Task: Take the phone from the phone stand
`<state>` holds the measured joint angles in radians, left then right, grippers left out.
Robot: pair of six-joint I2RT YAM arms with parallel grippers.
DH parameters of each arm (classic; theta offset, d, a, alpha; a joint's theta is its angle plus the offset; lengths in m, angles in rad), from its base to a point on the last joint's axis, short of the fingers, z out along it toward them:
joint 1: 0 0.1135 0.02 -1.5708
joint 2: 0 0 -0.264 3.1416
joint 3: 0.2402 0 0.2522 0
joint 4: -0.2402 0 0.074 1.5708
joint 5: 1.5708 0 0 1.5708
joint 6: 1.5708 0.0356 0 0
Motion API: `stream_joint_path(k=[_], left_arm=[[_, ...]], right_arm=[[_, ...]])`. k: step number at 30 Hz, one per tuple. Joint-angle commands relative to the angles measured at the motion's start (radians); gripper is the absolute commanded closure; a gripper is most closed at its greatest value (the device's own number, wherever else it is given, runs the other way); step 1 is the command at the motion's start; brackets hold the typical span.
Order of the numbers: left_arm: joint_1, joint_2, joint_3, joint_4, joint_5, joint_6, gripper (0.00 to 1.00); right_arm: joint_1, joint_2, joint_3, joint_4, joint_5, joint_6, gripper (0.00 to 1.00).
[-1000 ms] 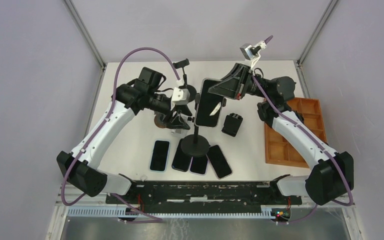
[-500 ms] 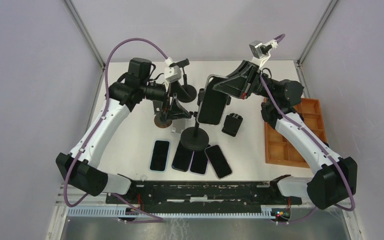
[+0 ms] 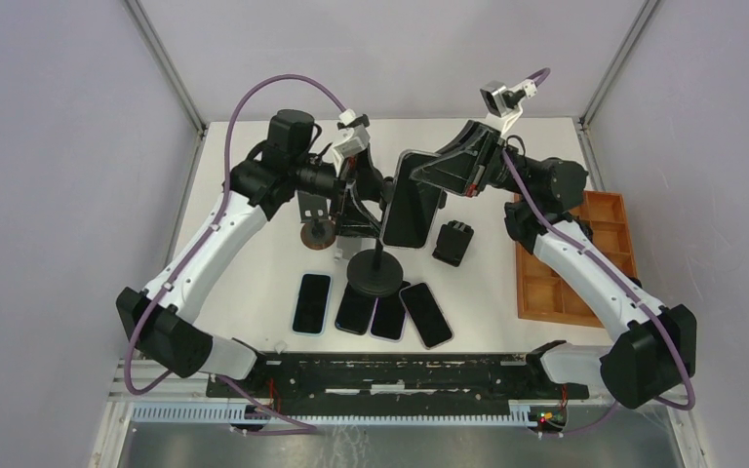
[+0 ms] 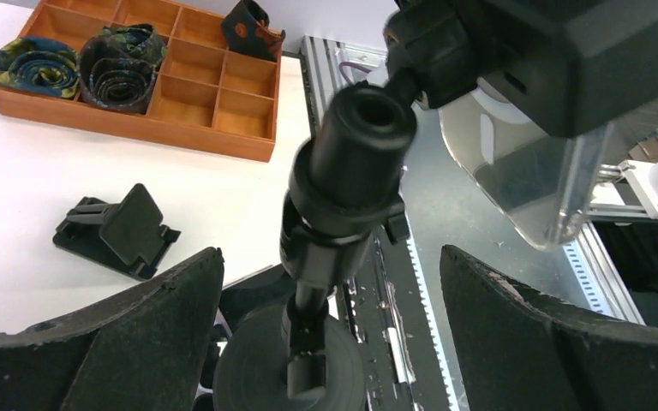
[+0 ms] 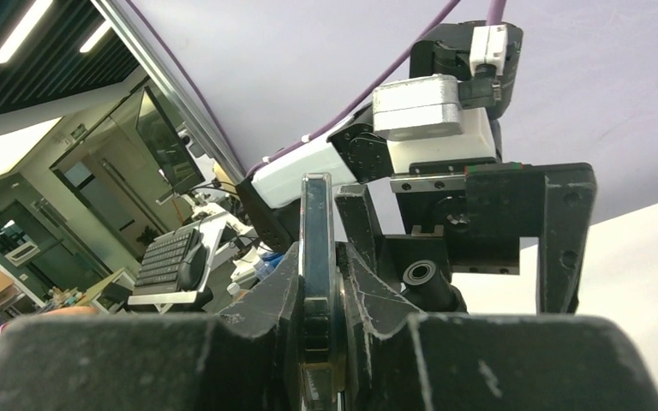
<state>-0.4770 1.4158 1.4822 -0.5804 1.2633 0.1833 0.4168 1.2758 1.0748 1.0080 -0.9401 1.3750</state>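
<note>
A black phone (image 3: pixel 412 205) hangs upright at the head of the black phone stand (image 3: pixel 378 271), whose round base hangs above the table. My right gripper (image 3: pixel 417 177) is shut on the phone's upper edge. The right wrist view shows the phone (image 5: pixel 317 223) edge-on, pinched in my right gripper (image 5: pixel 317 291). My left gripper (image 3: pixel 359 207) is open beside the stand's pole. In the left wrist view the pole (image 4: pixel 343 197) stands between the wide-apart fingers (image 4: pixel 103 342) without touching them. Whether the phone still sits in the stand's holder is hidden.
Several dark phones (image 3: pixel 311 302) lie flat near the stand's base. A small black folding stand (image 3: pixel 453 242) sits to the right, an orange compartment tray (image 3: pixel 571 258) beyond it. Another black stand (image 3: pixel 363 181) and a brown round object (image 3: pixel 314 234) are behind my left gripper.
My left gripper has opened wide, drawn back from the stand and come in again around the pole. The stand's base has shifted slightly farther back. The right gripper still grips the phone.
</note>
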Motion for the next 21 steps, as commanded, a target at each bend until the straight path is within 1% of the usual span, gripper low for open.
stream_joint_path(k=[1,4,5,7,11,14,15,16,17,19,21], left_arm=[[-0.026,0.021,0.01,0.077,0.021,-0.088,0.0],[-0.042,0.032,-0.004,0.138,-0.005,-0.144,0.0],[-0.043,0.041,-0.007,0.161,-0.01,-0.164,0.03],[-0.043,0.05,-0.005,0.196,-0.007,-0.2,0.17],[-0.044,0.042,-0.015,0.194,0.005,-0.193,0.47],[-0.045,0.034,-0.016,0.095,0.009,-0.075,0.71],[-0.045,0.031,-0.015,0.058,0.008,-0.032,0.81],[-0.045,0.028,-0.01,-0.006,0.006,0.018,0.94],[-0.045,0.027,-0.007,-0.056,0.001,0.068,0.97],[-0.045,0.025,-0.001,-0.142,-0.003,0.151,0.98],[-0.046,0.029,0.014,-0.253,-0.009,0.264,0.98]], right_arm=[[0.025,-0.02,0.068,0.14,0.125,0.029,1.0],[0.04,-0.006,0.071,0.147,0.133,0.028,1.0],[0.043,-0.003,0.072,0.148,0.135,0.028,1.0],[0.049,-0.001,0.069,0.151,0.136,0.026,1.0],[0.049,-0.003,0.061,0.145,0.134,0.015,1.0],[0.05,-0.002,0.071,0.119,0.135,-0.012,1.0],[0.049,-0.001,0.074,0.114,0.135,-0.017,1.0],[0.05,0.004,0.082,0.111,0.132,-0.022,1.0],[0.048,0.007,0.09,0.107,0.13,-0.025,1.0],[0.046,0.016,0.107,0.106,0.13,-0.028,1.0],[0.039,0.024,0.124,0.104,0.13,-0.03,1.0]])
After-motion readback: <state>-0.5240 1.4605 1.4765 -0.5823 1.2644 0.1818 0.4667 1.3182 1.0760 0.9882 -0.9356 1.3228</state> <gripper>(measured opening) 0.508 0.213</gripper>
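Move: The neck joint of the phone stand hangs between the open left fingers, about 4 cm to the left hand's right and level with it. The phone is still clamped in the stand, some 7 cm to that hand's right, 4 cm back and 7 cm above; the stand's round base hangs roughly 14 cm below and 4 cm back, about 4 cm to its right. From the right hand, which pinches the phone, the neck lies about 5 cm left, level fore and aft, and 11 cm below. Bring the left gripper about 2 cm to the right around the stand's neck and shut it from wide open to half until the fingers pinch the neck joint. Meanwhile keep the right grip on the phone and ease it about 2 cm left towards the left hand; finish by sinking both hands some 1.5 cm together, the left drifting slightly back left. ##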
